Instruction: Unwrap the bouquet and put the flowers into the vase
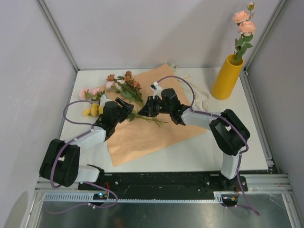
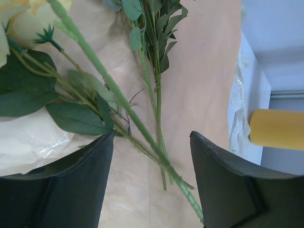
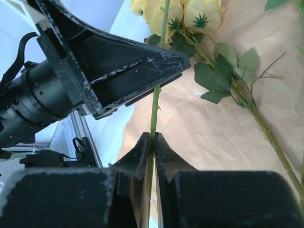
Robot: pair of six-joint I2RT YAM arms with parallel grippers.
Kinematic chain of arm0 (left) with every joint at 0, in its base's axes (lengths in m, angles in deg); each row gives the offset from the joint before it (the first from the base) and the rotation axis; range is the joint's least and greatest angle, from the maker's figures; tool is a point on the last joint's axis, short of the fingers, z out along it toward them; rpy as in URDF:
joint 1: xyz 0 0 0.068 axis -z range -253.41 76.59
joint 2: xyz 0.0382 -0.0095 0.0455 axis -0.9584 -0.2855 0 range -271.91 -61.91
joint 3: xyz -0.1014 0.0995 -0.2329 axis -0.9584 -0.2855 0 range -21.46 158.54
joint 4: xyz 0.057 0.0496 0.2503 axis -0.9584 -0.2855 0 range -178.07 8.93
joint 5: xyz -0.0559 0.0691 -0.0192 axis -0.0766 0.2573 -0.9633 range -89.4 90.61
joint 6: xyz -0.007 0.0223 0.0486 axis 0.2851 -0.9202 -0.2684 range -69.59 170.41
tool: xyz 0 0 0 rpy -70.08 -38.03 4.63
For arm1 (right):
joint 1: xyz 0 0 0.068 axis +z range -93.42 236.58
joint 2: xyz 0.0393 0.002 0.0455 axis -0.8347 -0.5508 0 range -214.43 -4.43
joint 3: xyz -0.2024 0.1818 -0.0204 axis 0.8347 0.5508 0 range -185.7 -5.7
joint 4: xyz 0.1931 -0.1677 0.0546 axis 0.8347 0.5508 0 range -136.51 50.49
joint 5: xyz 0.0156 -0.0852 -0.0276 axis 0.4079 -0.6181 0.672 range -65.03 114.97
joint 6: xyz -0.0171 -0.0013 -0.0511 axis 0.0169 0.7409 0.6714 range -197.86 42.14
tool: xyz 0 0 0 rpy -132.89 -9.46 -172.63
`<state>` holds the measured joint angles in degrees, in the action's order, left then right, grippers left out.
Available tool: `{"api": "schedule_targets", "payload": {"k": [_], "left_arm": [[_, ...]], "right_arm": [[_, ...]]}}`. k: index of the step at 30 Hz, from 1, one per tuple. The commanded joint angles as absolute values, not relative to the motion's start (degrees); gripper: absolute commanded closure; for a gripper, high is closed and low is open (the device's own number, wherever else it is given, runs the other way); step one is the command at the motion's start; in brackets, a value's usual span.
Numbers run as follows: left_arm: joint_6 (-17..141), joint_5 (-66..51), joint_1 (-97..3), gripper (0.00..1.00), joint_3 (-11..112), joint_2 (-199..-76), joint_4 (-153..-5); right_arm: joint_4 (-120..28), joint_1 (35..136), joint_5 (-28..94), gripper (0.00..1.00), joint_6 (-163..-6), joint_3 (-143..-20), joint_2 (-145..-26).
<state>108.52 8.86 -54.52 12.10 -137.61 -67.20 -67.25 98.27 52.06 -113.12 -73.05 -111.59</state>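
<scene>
The bouquet is undone: its paper (image 1: 142, 133) lies flat, peach side up, with the flowers loose on it. Brown blooms (image 1: 126, 78), pink ones (image 1: 90, 92) and yellow ones (image 1: 92, 110) lie at the left. My right gripper (image 3: 152, 137) is shut on a thin green stem (image 3: 155, 107) that runs up past the yellow blooms (image 3: 164, 14). My left gripper (image 2: 152, 135) stands open well above the paper, with the same stem between its fingers and several crossing stems (image 2: 142, 126) below. The two grippers nearly meet over the stems (image 1: 135, 108). The yellow vase (image 1: 227, 76) stands at the back right and holds pink flowers (image 1: 243, 23).
A cream ribbon (image 1: 202, 97) lies loose between the paper and the vase. The paper (image 2: 204, 71) covers the middle of the white table (image 1: 228, 152). Frame posts and grey walls close in the back and sides.
</scene>
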Motion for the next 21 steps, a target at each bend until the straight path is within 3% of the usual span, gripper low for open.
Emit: {"api": "schedule_targets", "payload": {"k": [1,4,9,12,15,21], "left_arm": [[110.55,8.47,-55.32,0.32,13.91,-138.49,-61.99],[109.25,8.07,-55.46,0.41,14.05,-138.29,-60.99],[106.32,7.18,-55.85,0.79,14.55,-136.86,-60.6],[104.8,7.41,-55.89,0.94,14.43,-135.31,-60.56],[102.34,7.39,-55.91,0.99,14.34,-133.26,-60.56],[95.05,6.75,-55.91,1.0,14.46,-128.2,-62.19]], "right_arm": [[-69.83,99.37,53.37,1.0,-112.66,-73.2,-110.76],[-69.69,99.61,53.93,1.0,-111.55,-73.2,-110.93],[-69.12,99.68,54.6,0.93,-110.7,-73.2,-110.71],[-68.46,99.6,54.6,0.87,-110.14,-73.2,-110.24],[-67.25,99.34,54.21,0.75,-108.95,-73.2,-109.58],[-64.9,97.83,52.57,0.52,-107.49,-72.02,-105.88]]}}
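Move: The pink rose's stem, held by the right hand, already runs between the open left fingers, within a centimetre or so of the left hand point. From there the yellow roses lie about 16 cm left, 3 cm ahead and 10 cm lower; the brown roses some 17 cm straight ahead, equally low. From the right hand, the gap between the left fingers is roughly 6 cm left, 2 cm ahead and about level. The pink rose's stem changes hands: the left fingers creep about 1 cm forward and close from wide to pinch the stem, then lift it some 5 cm, the fingers tipping up about 10 degrees. The right hand keeps its pinch at first, drifting back about 2 cm, then eases slightly forward and right as its fingers open to nearly half and let go of the stem. ##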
